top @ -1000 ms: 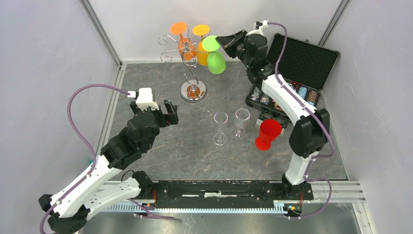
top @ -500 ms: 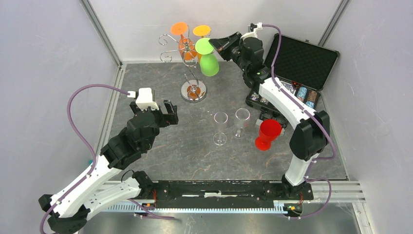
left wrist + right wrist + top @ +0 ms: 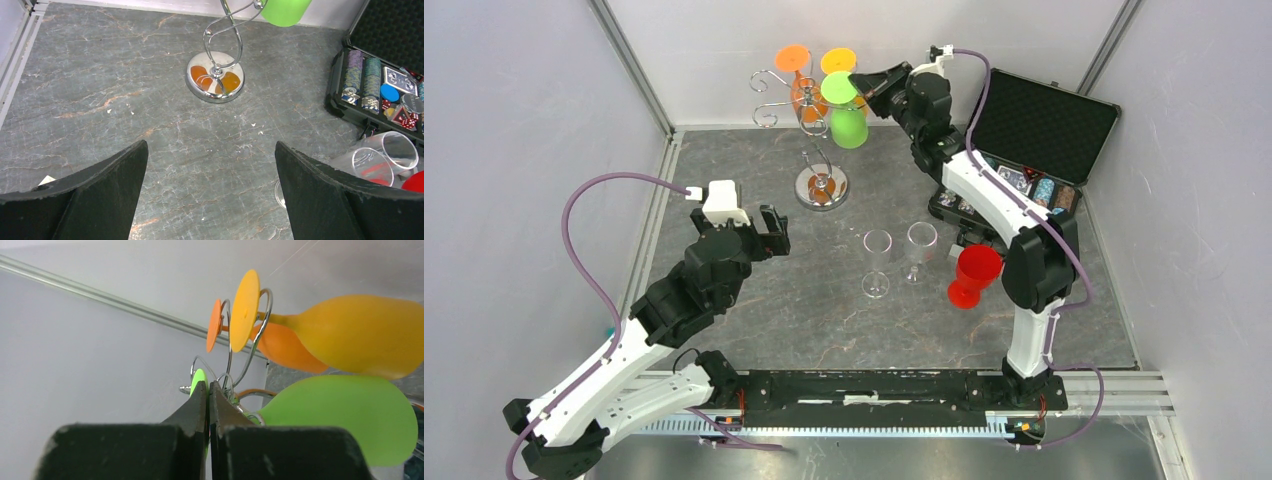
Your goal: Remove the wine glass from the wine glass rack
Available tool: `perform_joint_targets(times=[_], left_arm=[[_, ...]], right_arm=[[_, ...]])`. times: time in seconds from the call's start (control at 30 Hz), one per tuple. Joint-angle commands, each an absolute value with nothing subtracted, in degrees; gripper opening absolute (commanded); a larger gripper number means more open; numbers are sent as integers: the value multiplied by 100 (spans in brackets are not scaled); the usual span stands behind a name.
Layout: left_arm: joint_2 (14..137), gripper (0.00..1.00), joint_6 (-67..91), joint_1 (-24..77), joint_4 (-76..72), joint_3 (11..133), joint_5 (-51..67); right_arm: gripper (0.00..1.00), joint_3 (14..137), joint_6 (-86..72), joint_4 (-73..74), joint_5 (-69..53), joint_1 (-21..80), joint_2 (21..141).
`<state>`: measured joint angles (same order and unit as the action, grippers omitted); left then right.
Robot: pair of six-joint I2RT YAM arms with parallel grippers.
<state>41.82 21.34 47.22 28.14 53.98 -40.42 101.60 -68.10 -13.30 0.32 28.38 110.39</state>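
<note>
The silver wine glass rack (image 3: 821, 186) stands at the back of the table, its round base (image 3: 215, 83) showing in the left wrist view. An orange glass (image 3: 796, 80) and a yellow glass (image 3: 837, 66) hang upside down from its scroll arms. A green wine glass (image 3: 848, 125) hangs upside down just right of the stem. My right gripper (image 3: 858, 80) is shut on the edge of its foot (image 3: 199, 380), next to the rack's wire loops (image 3: 228, 382). Whether the green glass rests on an arm I cannot tell. My left gripper (image 3: 211, 145) is open and holds nothing, high over the table.
Two clear glasses (image 3: 877, 262) (image 3: 921, 250) and a red goblet (image 3: 974, 275) stand mid-table, right of centre. An open black case (image 3: 1034, 130) with poker chips lies at the back right. White walls close in the back and both sides.
My right gripper has carried the green glass to the left, closer to the rack's stem and the other two glasses. The left arm has not moved.
</note>
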Motion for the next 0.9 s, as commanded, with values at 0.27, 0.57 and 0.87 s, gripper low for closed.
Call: perform_joint_targets(times=[0.27, 0.57, 0.87], left_arm=[[4218, 100, 2427, 4693, 2584, 5431, -4105], [4290, 100, 2346, 4631, 2299, 5570, -3322], [5190, 100, 3108, 3855, 2055, 5944, -1072]], right_arm=[[0, 9941, -7014, -1627, 470, 2363, 10508], [0, 8087, -7228, -2415, 500, 1961, 9048], [0, 6592, -7470, -3034, -200, 1553, 7478]])
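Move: The right hand already has the green wine glass pinched just under its foot; the bowl hangs with its middle about 7 cm below, still within its arm of the rack. The rack's hub is some 7 cm to the hand's left and level ahead. The yellow glass hangs about 7 cm ahead and 1 cm left, the orange one about 8 cm ahead and 9 cm left. From the left hand the green glass is roughly 27 cm ahead, 14 cm right, at about its own height. Rightward out of the rack's arm and away from the hub, the right hand carries the green glass some 16 cm, first edging 2–3 cm forward, then drawing back about 10 cm and finally rising; it swings about 15 degrees clockwise and keeps the foot end pinched. Late on, the empty, open left hand starts right by under 5 cm, turning slightly clockwise. ##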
